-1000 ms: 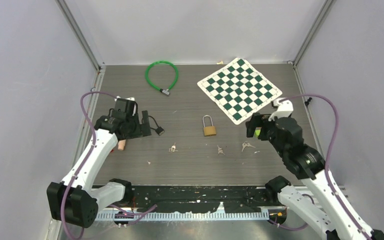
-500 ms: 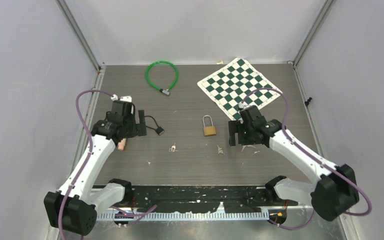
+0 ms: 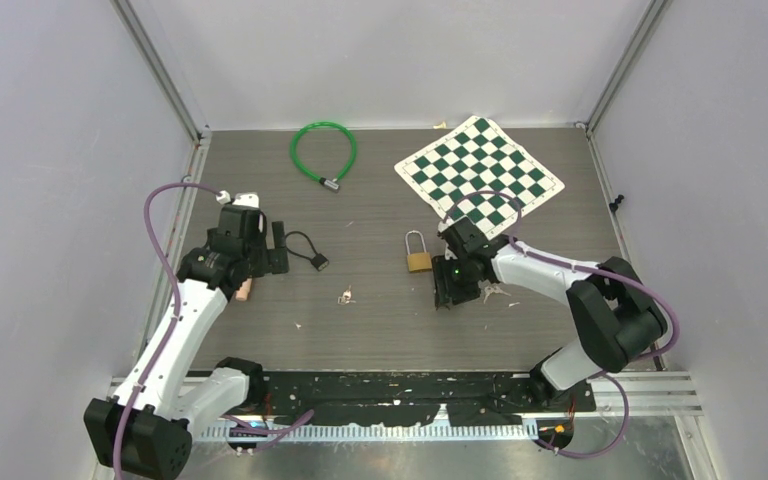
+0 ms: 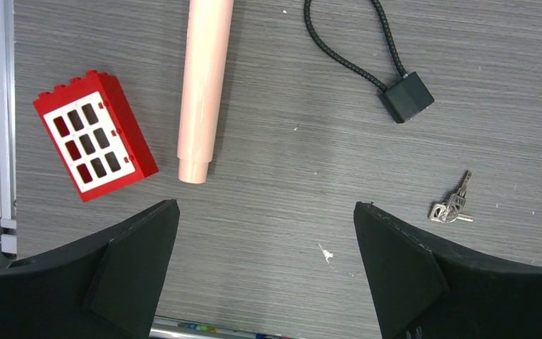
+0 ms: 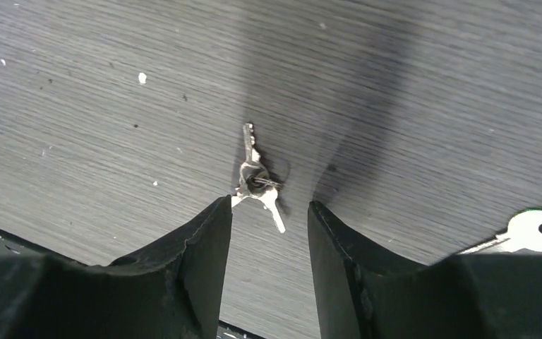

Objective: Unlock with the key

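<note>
A brass padlock (image 3: 419,261) with a silver shackle lies flat at mid-table. Just right of it my right gripper (image 3: 447,291) points down at the table. In the right wrist view a small bunch of keys (image 5: 257,176) lies at the tips of my right gripper (image 5: 269,205). Its jaws are narrowed but apart. The left fingertip (image 5: 220,212) touches the bunch's edge, and nothing is clamped. Another key (image 5: 536,232) lies to the right. My left gripper (image 4: 265,206) stands wide open over bare table, with a third key bunch (image 4: 453,207) to its right.
A red window brick (image 4: 95,145), a pink cylinder (image 4: 203,92) and a black cable lock (image 4: 404,99) lie near the left gripper. A green cable lock (image 3: 324,150) lies at the back. A green-and-white chessboard mat (image 3: 480,180) lies back right.
My right arm swung left and down, from beside the rightmost key to over the middle key bunch, and its jaws narrowed. The left arm shifted only slightly.
</note>
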Robot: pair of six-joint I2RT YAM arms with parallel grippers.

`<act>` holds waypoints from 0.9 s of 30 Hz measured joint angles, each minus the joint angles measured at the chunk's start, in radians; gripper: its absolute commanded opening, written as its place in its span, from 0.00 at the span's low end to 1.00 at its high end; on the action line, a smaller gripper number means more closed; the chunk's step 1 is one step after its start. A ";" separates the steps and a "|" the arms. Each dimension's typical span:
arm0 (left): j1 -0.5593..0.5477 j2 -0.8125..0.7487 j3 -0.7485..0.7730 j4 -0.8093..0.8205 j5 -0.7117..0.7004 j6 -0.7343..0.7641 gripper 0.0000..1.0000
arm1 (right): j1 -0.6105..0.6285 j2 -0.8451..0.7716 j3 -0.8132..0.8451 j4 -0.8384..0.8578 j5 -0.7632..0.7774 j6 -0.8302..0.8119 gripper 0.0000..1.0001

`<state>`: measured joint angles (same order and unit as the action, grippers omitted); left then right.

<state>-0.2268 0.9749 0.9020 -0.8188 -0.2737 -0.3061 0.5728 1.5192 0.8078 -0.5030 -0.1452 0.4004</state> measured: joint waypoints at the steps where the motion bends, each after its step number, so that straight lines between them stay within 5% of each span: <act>1: 0.000 0.000 0.000 0.000 0.000 0.000 1.00 | 0.008 0.002 0.000 0.007 -0.003 0.000 0.50; 22: 0.000 -0.002 -0.003 0.002 0.002 0.000 1.00 | 0.173 0.052 0.046 0.023 0.160 0.015 0.37; 27: 0.000 -0.002 -0.008 0.008 0.014 0.000 1.00 | 0.204 0.062 0.056 0.009 0.225 0.014 0.21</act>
<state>-0.2268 0.9733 0.8936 -0.8108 -0.2600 -0.3061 0.7765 1.5814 0.8639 -0.4942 0.0799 0.4141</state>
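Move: The keys lie almost under the right fingertips, about 2 cm to their left and 1 cm below. From this hand, the padlock is about 8 cm ahead and 6 cm left, and the second key bunch some 2 cm ahead and 8 cm right, both about a centimetre lower. From the left hand, the keys are about 30 cm right, 4 cm back and 14 cm below. The right hand slides about 2.5 cm left onto the keys, fingertips tilting towards vertical and narrowing around them. ##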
